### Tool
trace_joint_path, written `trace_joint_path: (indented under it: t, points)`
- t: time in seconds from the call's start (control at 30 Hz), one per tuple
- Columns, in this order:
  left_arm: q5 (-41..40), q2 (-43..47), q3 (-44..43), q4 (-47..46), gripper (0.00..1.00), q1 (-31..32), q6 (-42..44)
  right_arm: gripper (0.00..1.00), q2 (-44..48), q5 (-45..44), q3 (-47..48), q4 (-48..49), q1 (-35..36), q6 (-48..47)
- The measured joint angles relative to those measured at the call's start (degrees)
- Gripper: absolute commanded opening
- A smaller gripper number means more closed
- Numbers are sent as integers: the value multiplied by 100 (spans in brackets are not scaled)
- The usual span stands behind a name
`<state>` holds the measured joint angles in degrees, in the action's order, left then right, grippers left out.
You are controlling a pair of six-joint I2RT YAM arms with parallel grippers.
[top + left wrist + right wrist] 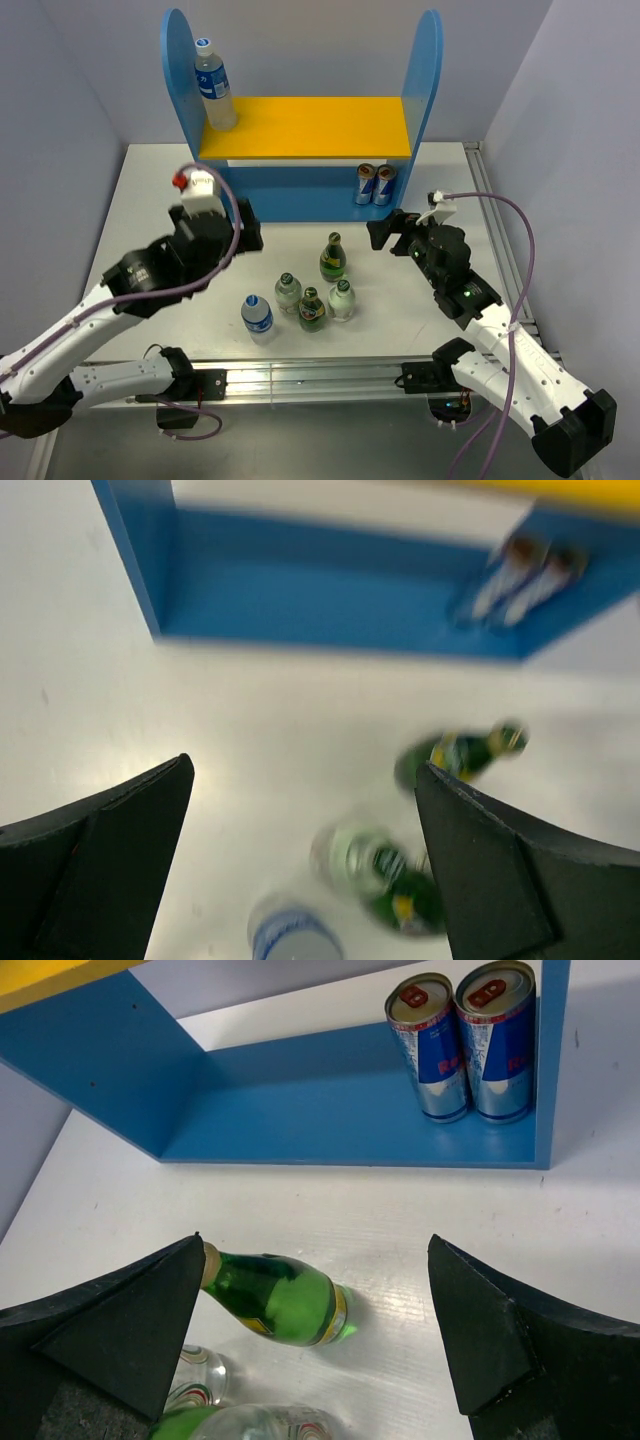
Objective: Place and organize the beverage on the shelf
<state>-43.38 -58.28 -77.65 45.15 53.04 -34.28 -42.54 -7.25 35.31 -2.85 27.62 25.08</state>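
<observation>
The blue shelf stands at the back, with a clear blue-label bottle on its yellow upper board at the left. On the table stand a dark green bottle, a second green one, two pale glass bottles and a clear blue-label bottle. My left gripper is open and empty, left of and above the group; its wrist view is blurred. My right gripper is open and empty, right of the green bottle.
Two blue-silver cans stand at the right end of the shelf's lower level, also seen in the right wrist view. The table's right edge has a metal rail. Grey walls close in on both sides.
</observation>
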Motion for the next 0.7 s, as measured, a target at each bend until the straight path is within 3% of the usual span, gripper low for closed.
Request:
trace_joint_path:
  t: [0.17, 0.3, 0.5, 0.7]
  points:
    - [365, 918, 1856, 297, 99, 605, -1176, 99, -11, 7, 0, 0, 0, 20]
    - [590, 1451, 2745, 254, 99, 1237, -1838, 98, -116, 7, 0, 2, 0, 46]
    - [431, 1565, 3202, 96, 99, 2476, -2529, 98, -378, 24, -2, -13, 0, 74]
    - [-173, 621, 3154, 334, 99, 3438, -3578, 98, -404, 22, -7, -17, 0, 81]
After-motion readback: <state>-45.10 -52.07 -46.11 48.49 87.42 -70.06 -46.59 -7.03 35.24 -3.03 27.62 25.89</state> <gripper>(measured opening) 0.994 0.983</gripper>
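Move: The standing Pocari bottle is what the left hand goes for: from it, about 14 cm back, 4 cm to the right and 24 cm below. The near clear bottle lies roughly 7 cm back and 10 cm right of the hand. The Perrier bottle is some 11 cm back and 14 cm right, both about 26 cm below the hand. From the right hand, the Pocari bottle is about 18 cm back, 24 cm left and 14 cm lower. Down and back at once, the empty left hand swoops about 19 cm lower and 14 cm towards its base, then also swings right, bringing its open fingers around the upper part of the Pocari bottle. Its wrist tips down and turns clockwise, each by some 15–20 degrees; fingers stay wide open. The right hand, also open and empty, merely sinks slightly. ##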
